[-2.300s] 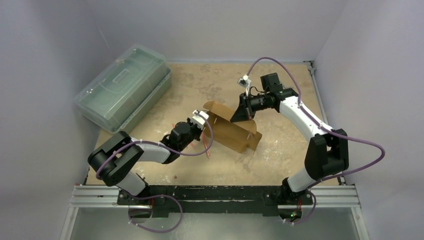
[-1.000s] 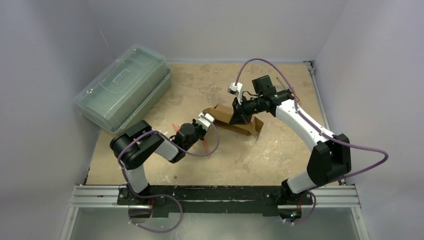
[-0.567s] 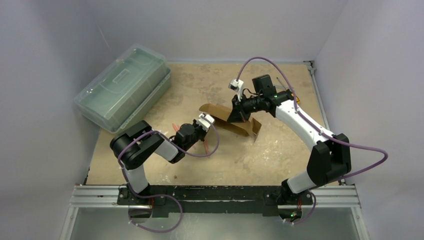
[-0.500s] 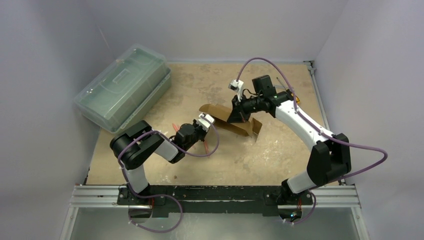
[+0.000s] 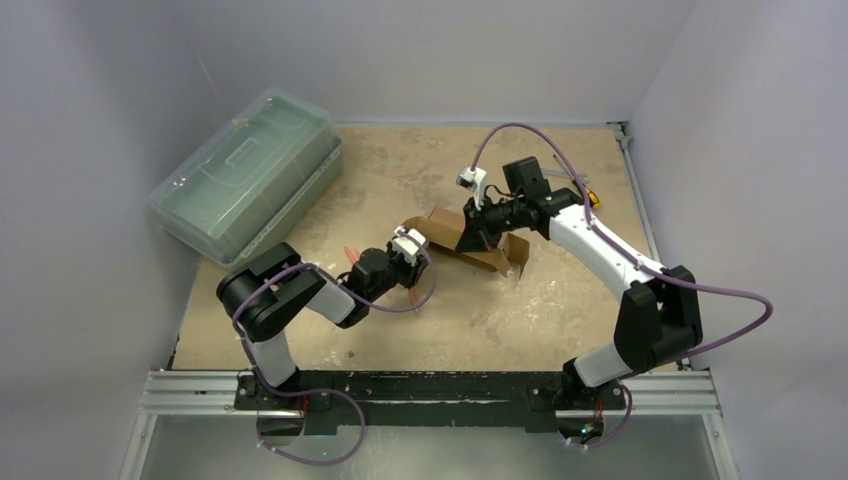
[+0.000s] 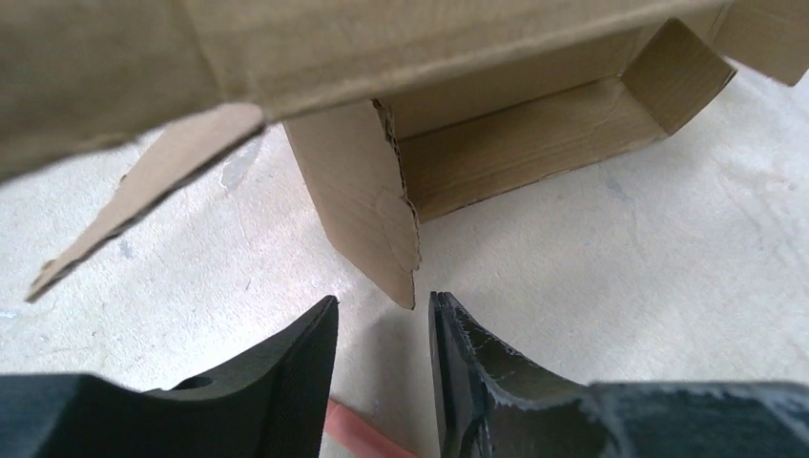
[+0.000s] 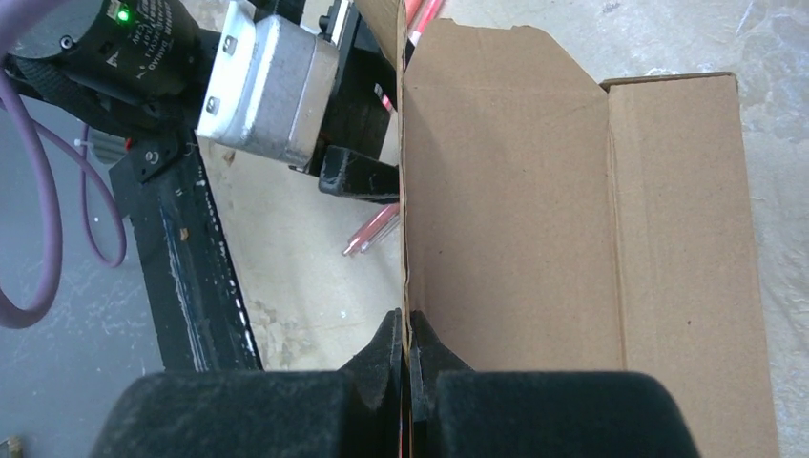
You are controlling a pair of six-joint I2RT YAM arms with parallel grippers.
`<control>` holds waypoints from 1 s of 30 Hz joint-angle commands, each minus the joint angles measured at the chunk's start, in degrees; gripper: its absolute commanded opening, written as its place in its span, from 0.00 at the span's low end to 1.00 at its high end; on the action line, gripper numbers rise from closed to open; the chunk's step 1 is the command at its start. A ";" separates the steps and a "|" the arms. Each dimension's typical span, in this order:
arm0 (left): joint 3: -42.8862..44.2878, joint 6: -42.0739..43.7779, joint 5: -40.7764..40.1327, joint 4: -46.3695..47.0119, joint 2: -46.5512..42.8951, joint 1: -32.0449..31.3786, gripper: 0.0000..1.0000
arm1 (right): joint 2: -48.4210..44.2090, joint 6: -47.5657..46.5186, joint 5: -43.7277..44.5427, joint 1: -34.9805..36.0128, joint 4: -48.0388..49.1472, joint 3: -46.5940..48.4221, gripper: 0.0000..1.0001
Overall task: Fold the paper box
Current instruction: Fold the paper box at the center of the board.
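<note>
The paper box (image 5: 492, 256) is brown cardboard lying on its side mid-table, part folded, with its open end toward the left arm. My right gripper (image 5: 466, 240) reaches in from the back right. In the right wrist view it (image 7: 407, 329) is shut on the thin edge of an upright box wall (image 7: 534, 210). My left gripper (image 5: 420, 243) sits low at the box's left end. In the left wrist view it (image 6: 382, 310) stands open, and the pointed tip of a hanging box flap (image 6: 367, 210) ends just above the gap, touching neither finger.
A large translucent green plastic case (image 5: 245, 170) lies at the back left by the wall. Thin red sticks (image 5: 416, 300) lie on the table near the left arm, one under the left fingers (image 6: 358, 437). The black base rail (image 5: 420, 385) runs along the near edge.
My left gripper has opened and let go of the box's left flap, which now hangs lower. The right gripper stays shut on the box and has shifted a little.
</note>
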 commanded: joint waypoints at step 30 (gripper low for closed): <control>-6.21 -12.60 7.09 39.99 10.67 8.92 0.59 | -3.46 -4.39 -0.09 0.56 -2.49 -0.65 0.00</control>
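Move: The left hand, pointing forward and right, is just short of the box's left end flap, whose middle is about 4 cm ahead and 2 cm to its right, roughly level. The top panel's middle is some 3 cm ahead, 5 cm right and 7 cm above; the nearest red pen is about 5 cm back, 3 cm left and 4 cm down. For the right hand, which holds the panel, the flap is about 8 cm left, level fore and aft, and 9 cm below. The left hand backs off from the end flap, swinging left by about 4 cm while it first rises some 3.5 cm and then dips again to slightly below its starting height over the nearest pen, its left side rolling down about 15 degrees and its already parted fingers opening wider. The right hand keeps its closed pinch on the box's top panel and holds it nearly still, turning only a few degrees. ##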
